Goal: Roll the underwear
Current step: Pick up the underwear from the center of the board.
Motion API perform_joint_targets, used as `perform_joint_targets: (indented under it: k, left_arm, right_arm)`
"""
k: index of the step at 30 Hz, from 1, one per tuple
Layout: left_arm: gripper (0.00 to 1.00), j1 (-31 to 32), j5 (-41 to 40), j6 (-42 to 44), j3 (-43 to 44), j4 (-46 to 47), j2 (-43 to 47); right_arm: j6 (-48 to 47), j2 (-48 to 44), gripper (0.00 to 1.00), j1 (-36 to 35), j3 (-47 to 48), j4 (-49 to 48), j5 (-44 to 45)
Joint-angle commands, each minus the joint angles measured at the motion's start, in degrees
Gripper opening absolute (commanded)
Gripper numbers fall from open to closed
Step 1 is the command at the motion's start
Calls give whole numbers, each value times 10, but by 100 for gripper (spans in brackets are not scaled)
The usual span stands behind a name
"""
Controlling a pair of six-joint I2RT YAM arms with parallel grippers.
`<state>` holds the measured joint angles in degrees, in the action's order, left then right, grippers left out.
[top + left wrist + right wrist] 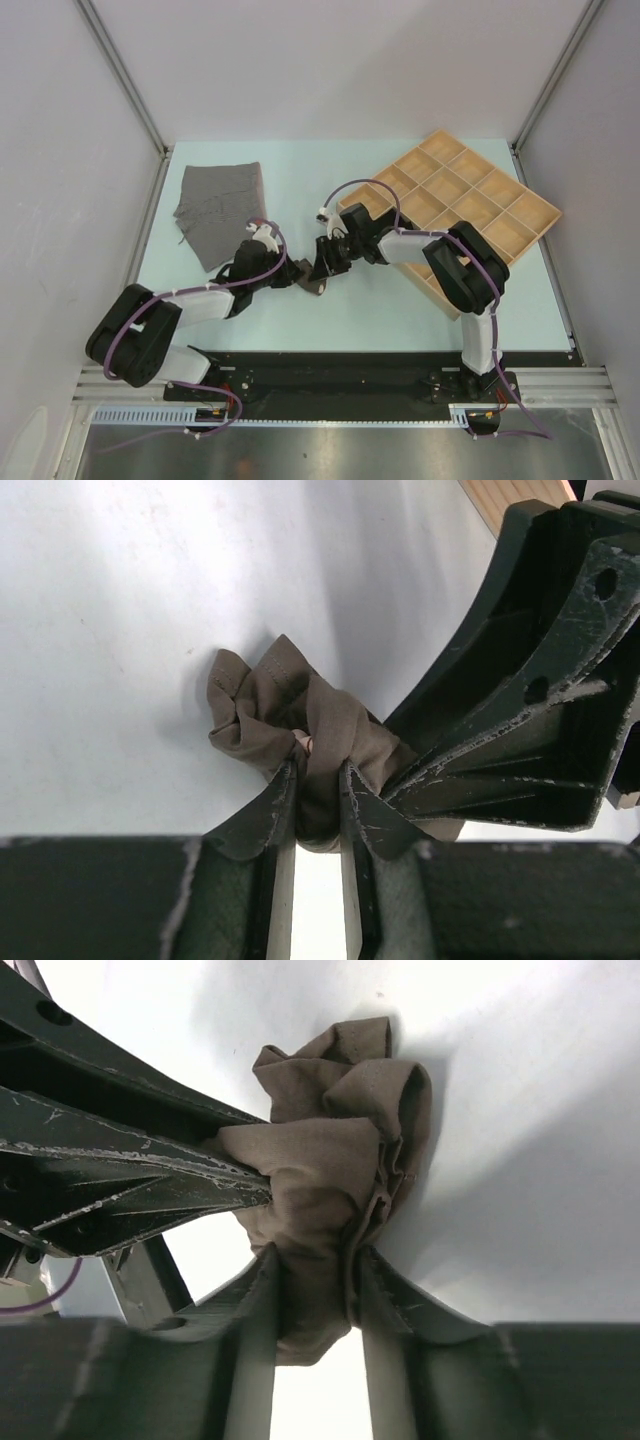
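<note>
The dark brown underwear [310,281] is a small bunched wad on the table between my two grippers. My left gripper [293,273] is shut on one side of it; in the left wrist view the brown cloth [300,725] is pinched between the fingers, gripper [320,780]. My right gripper [325,268] is shut on the other side; in the right wrist view the wad [335,1150] is squeezed between its fingers, gripper [315,1280]. The heather grey underwear [220,208] lies flat at the back left. The black underwear is out of view.
A compartmented wooden tray [460,205] lies tilted at the back right, under the right arm's elbow. White walls enclose the table on the left, back and right.
</note>
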<state>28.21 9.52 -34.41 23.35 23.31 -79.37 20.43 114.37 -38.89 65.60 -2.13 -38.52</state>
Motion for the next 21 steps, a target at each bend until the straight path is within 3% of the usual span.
perform_joint_targets:
  k: [1, 4, 8, 9, 12, 14, 21]
  left_arm:
    - [23, 20, -42, 31, 17, -71, 7]
    - [26, 23, -38, 28, 20, -71, 11]
    - [45, 22, -50, 15, 46, -126, 23]
    - [57, 21, -56, 14, 62, -142, 33]
    - [77, 21, -82, 6, 101, -209, 76]
    - [83, 15, -93, 8, 127, -272, 98]
    - [92, -49, -107, 43, 241, -417, 180]
  right_arm:
    - [-9, 26, 26, -21, 17, 18, 2]
    - [-6, 27, 0, -22, 21, 18, -3]
    - [-3, 2, 0, -21, 14, 15, 7]
    - [-6, -7, 0, -17, 10, 13, 13]
    - [-10, -54, 0, 3, -4, 16, 31]
    - [-18, -82, 0, 15, -7, 44, 38]
    - [-86, -188, 0, 63, 17, 140, 105]
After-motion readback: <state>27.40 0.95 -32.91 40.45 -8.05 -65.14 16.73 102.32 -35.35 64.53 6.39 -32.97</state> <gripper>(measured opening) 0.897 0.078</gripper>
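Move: The rolled underwear is still pinched in the left gripper, its middle about 3 cm to the right and 1 cm back of that hand. The right gripper's half-open fingers straddle its right-hand part, with the middle roughly 2 cm to their left and slightly lower. From the right hand, the box's middle is about 28 cm right and 12 cm ahead, the black bundle inside it 17 cm right and 10 cm ahead. The flat grey cloth lies some 16 cm left and 12 cm ahead of the left hand. Hold the right gripper in place and shut its fingers on the right-hand part of the rolled underwear, while the left gripper opens wide and lets go. Then raise the empty left hand about 10 cm, easing slightly left and forward, and lift the underwear with the right hand some 5 cm, drawing it about 4 cm right and a little forward, towards the box. ##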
